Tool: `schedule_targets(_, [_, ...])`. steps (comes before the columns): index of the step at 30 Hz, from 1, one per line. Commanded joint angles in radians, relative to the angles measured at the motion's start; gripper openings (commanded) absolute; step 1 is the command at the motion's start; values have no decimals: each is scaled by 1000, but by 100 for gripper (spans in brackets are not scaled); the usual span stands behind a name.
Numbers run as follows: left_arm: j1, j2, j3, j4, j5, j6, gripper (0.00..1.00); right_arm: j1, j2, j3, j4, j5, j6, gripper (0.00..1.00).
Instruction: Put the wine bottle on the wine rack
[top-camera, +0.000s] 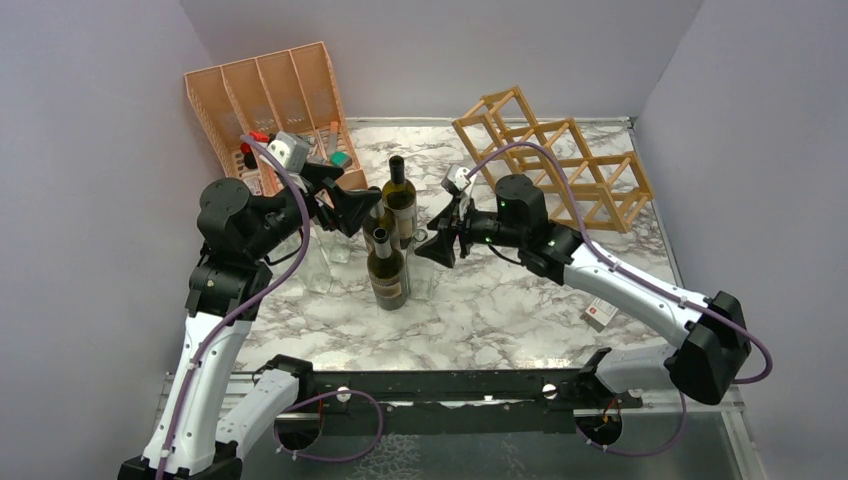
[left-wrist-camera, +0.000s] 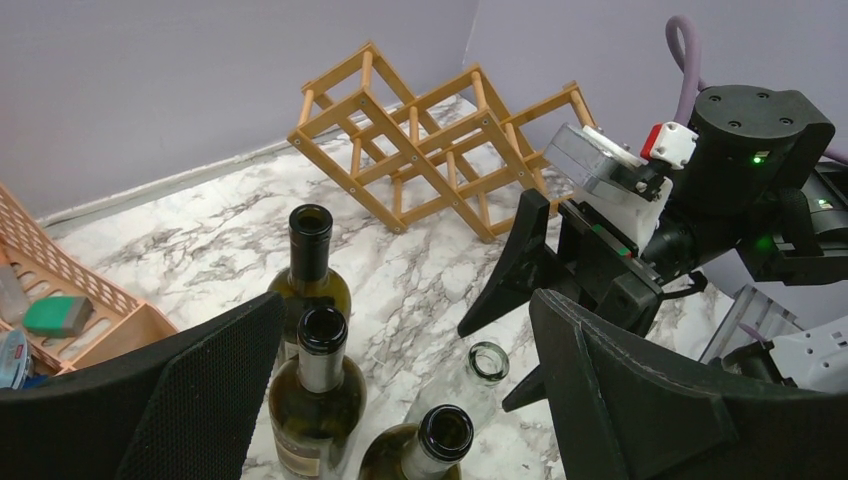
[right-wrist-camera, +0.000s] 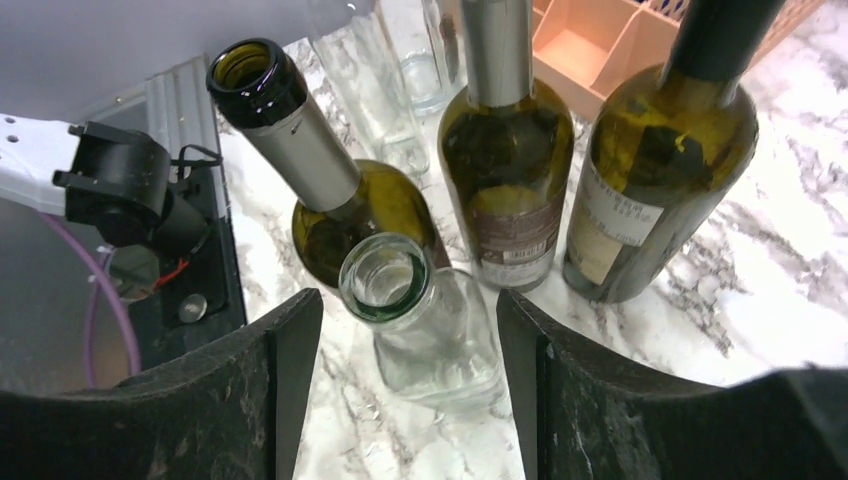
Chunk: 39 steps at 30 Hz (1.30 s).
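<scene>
Three dark green wine bottles (top-camera: 388, 268) stand upright in a tight group mid-table, seen open-mouthed in the left wrist view (left-wrist-camera: 320, 390) and the right wrist view (right-wrist-camera: 505, 190). A small clear glass bottle (right-wrist-camera: 430, 335) stands just right of them. My right gripper (right-wrist-camera: 405, 305) is open around its neck, with a gap on each side; from above the gripper (top-camera: 432, 245) is low beside the group. My left gripper (top-camera: 362, 210) is wide open over the bottles' left side, holding nothing (left-wrist-camera: 408, 300). The light wooden wine rack (top-camera: 555, 160) stands at the back right, with no bottle in it (left-wrist-camera: 430, 140).
An orange-pink slotted organiser (top-camera: 265, 95) with small items leans at the back left. Tall clear glass bottles (top-camera: 320, 262) stand left of the green ones. A white tag (top-camera: 600, 312) lies under the right arm. Purple walls close in the back and sides.
</scene>
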Motion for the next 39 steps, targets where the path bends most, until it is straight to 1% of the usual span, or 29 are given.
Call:
schedule_targets(1, [-4,4,18,14,-10,-8,99,10,34,10,124,-19,-97,66])
schedule_targets(3, [-4,5,22,15,0,-6,99,9,43,-2,163,-52,-126,64])
schedule_targets(5, [-4,9,27,15,18,-3,99,10,50,-10,192,-75,-147,59])
schedule_targets(9, [-4,13,38,15,52,4,99,11,54,-11,205,-108,-190,46])
schedule_targets(12, [-3,18,48,15,76,7,99,11,47,-13,197,-118,-218,33])
schedule_targets(15, [-4,24,54,21,93,1,99,10,28,-10,170,-112,-243,22])
schedule_targets(20, [-3,53,62,68,122,-48,99,11,-38,-25,172,-45,-241,10])
schedule_targets(24, [-7,92,77,113,167,-95,99,11,-127,-56,192,67,-186,1])
schedule_targets(25, [-10,102,76,127,174,-105,99,11,-151,-65,191,99,-170,1])
schedule_targets(29, [-55,117,57,192,183,-119,99,11,-240,-74,128,305,-103,1])
schedule_targets(31, [-104,130,41,226,164,-116,99,10,-275,-60,73,421,-54,1])
schedule_targets(34, [-205,170,37,250,93,-95,98,10,-328,-39,-5,576,25,1])
schedule_targets(36, [-279,196,32,275,38,-55,97,10,-357,-26,-58,671,93,1])
schedule_targets(39, [-412,232,2,318,-72,45,96,11,-392,2,-157,793,194,1])
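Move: The clear bottle's neck is already between the right hand's open fingers; the bottle's middle is about 2 cm left, 1 cm ahead and 11 cm below. The near dark bottle stands level and roughly 9 cm left of the hand, the middle dark one 8 cm ahead and 10 cm left. The rack lies some 22 cm ahead and 26 cm right. From the left hand the clear bottle is level, about 8 cm right and 26 cm below. The clear bottle's neck is pinched as the right fingers close after easing about 2 cm left and slightly up; the right hand then carries it some 11 cm right and 6 cm up, away from the dark bottles, swinging nearly 40 degrees clockwise. The left hand, open and empty, follows high above them, about 10 cm right, turning 20 degrees clockwise. ##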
